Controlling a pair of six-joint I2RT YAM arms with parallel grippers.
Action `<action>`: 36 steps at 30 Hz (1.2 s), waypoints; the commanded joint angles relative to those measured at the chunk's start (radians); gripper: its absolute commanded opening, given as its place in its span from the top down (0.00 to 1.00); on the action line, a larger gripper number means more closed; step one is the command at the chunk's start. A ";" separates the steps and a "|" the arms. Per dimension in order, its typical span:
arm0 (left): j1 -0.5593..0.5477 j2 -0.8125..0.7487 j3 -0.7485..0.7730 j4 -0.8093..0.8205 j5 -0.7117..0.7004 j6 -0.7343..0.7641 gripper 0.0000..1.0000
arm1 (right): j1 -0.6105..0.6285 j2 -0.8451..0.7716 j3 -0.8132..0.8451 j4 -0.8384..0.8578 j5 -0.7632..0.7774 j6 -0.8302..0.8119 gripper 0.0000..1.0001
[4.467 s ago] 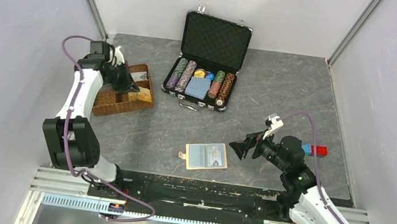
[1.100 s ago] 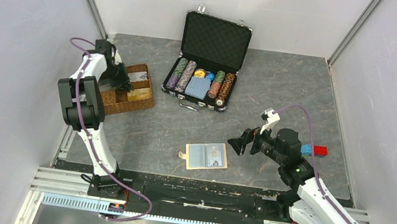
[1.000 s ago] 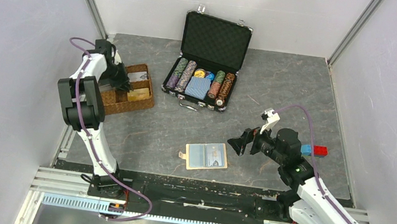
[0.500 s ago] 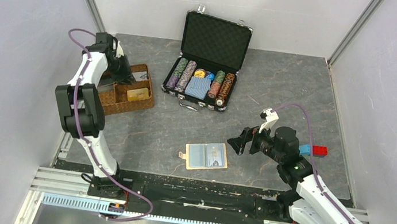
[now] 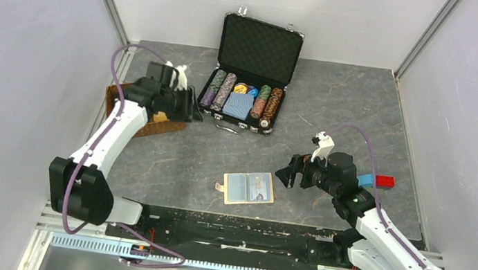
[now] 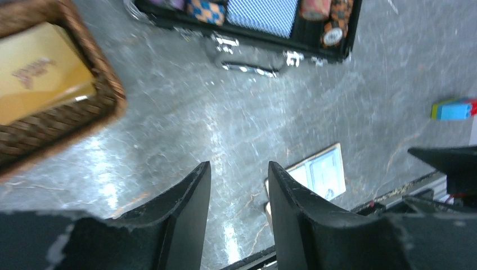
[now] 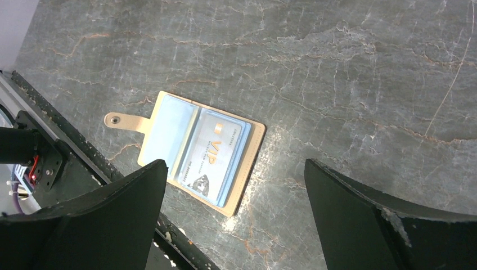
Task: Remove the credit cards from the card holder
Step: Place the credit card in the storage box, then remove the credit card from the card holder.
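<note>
The tan card holder (image 5: 248,188) lies open and flat near the table's front edge. In the right wrist view its right pocket (image 7: 216,154) holds a pale credit card printed "VIP", while the left pocket (image 7: 169,126) looks plain blue-grey. My right gripper (image 5: 290,173) hovers just right of the holder, jaws wide open and empty (image 7: 235,163). My left gripper (image 5: 192,109) is above the table beside the wicker tray (image 5: 153,126); its jaws are apart with nothing between them (image 6: 239,169). A gold card (image 6: 39,70) lies in the tray.
An open black case (image 5: 247,80) with rows of poker chips and a blue deck stands at the back centre. Blue and red blocks (image 5: 378,181) sit behind my right gripper. The black rail (image 7: 67,169) runs along the front edge close to the holder.
My left arm has swung from over the wicker tray toward the table's centre, and its jaws have spread apart. The right arm has barely moved.
</note>
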 commanded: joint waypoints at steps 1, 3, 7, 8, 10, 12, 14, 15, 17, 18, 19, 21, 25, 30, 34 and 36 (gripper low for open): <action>-0.119 -0.122 -0.176 0.098 -0.007 -0.105 0.50 | 0.003 -0.024 0.025 -0.020 0.026 -0.007 0.05; -0.186 -0.172 -0.262 0.153 -0.005 -0.153 0.50 | 0.003 -0.029 0.022 -0.022 0.034 -0.003 0.05; -0.298 -0.242 -0.359 0.179 -0.066 -0.202 0.49 | 0.004 -0.024 0.025 -0.020 0.036 0.001 0.05; -0.318 -0.257 -0.381 0.193 -0.066 -0.213 0.49 | 0.003 -0.022 0.025 -0.022 0.038 0.002 0.05; -0.347 -0.286 -0.446 0.241 -0.065 -0.259 0.48 | 0.003 -0.019 0.025 -0.027 0.041 0.000 0.05; -0.360 -0.323 -0.541 0.337 -0.028 -0.325 0.48 | 0.004 -0.022 0.020 -0.030 0.041 0.002 0.05; -0.370 -0.350 -0.601 0.398 -0.023 -0.365 0.47 | 0.004 -0.028 0.012 -0.030 0.043 0.005 0.05; -0.374 -0.355 -0.615 0.405 -0.029 -0.371 0.47 | 0.005 -0.031 0.009 -0.029 0.044 0.008 0.05; -0.376 -0.355 -0.635 0.407 -0.040 -0.372 0.47 | 0.005 -0.037 -0.002 -0.025 0.047 0.018 0.05; -0.376 -0.354 -0.640 0.409 -0.041 -0.371 0.47 | 0.005 -0.039 -0.007 -0.022 0.046 0.024 0.06; -0.377 -0.352 -0.647 0.411 -0.040 -0.370 0.47 | 0.007 -0.039 -0.016 -0.016 0.044 0.030 0.07; -0.380 -0.348 -0.664 0.432 -0.037 -0.374 0.47 | 0.016 -0.031 -0.038 0.005 0.043 0.050 0.09; -0.388 -0.355 -0.695 0.471 -0.032 -0.389 0.48 | 0.080 0.016 -0.068 0.061 0.059 0.099 0.13; -0.415 -0.365 -0.681 0.505 0.007 -0.413 0.49 | 0.213 0.113 -0.056 0.159 0.104 0.136 0.24; -0.475 -0.356 -0.649 0.509 -0.014 -0.433 0.50 | 0.263 0.183 -0.042 0.203 0.129 0.146 0.34; -0.515 -0.348 -0.639 0.523 -0.035 -0.449 0.51 | 0.267 0.200 -0.042 0.227 0.129 0.151 0.41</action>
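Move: The open card holder with the VIP card in it lies about 13 cm back of my left hand, 16 cm to its right and 17 cm below. From that same hand the storage box is some 19 cm left and 8 cm ahead, and the chip case about 11 cm right and 14 cm ahead, both roughly 15 cm lower. From my right hand the holder is about 9 cm left, nearly level fore and aft, and 10 cm down. Empty and still half open, my left hand sweeps back about 15 cm from beside the storage box, going right and down some 10 cm each, to the card holder's left side, rolling its left side down a little. My right hand nearly waits, then dips about 5 cm while easing back and left over the holder's right edge, fingers closing from almost wide to about two thirds open. ##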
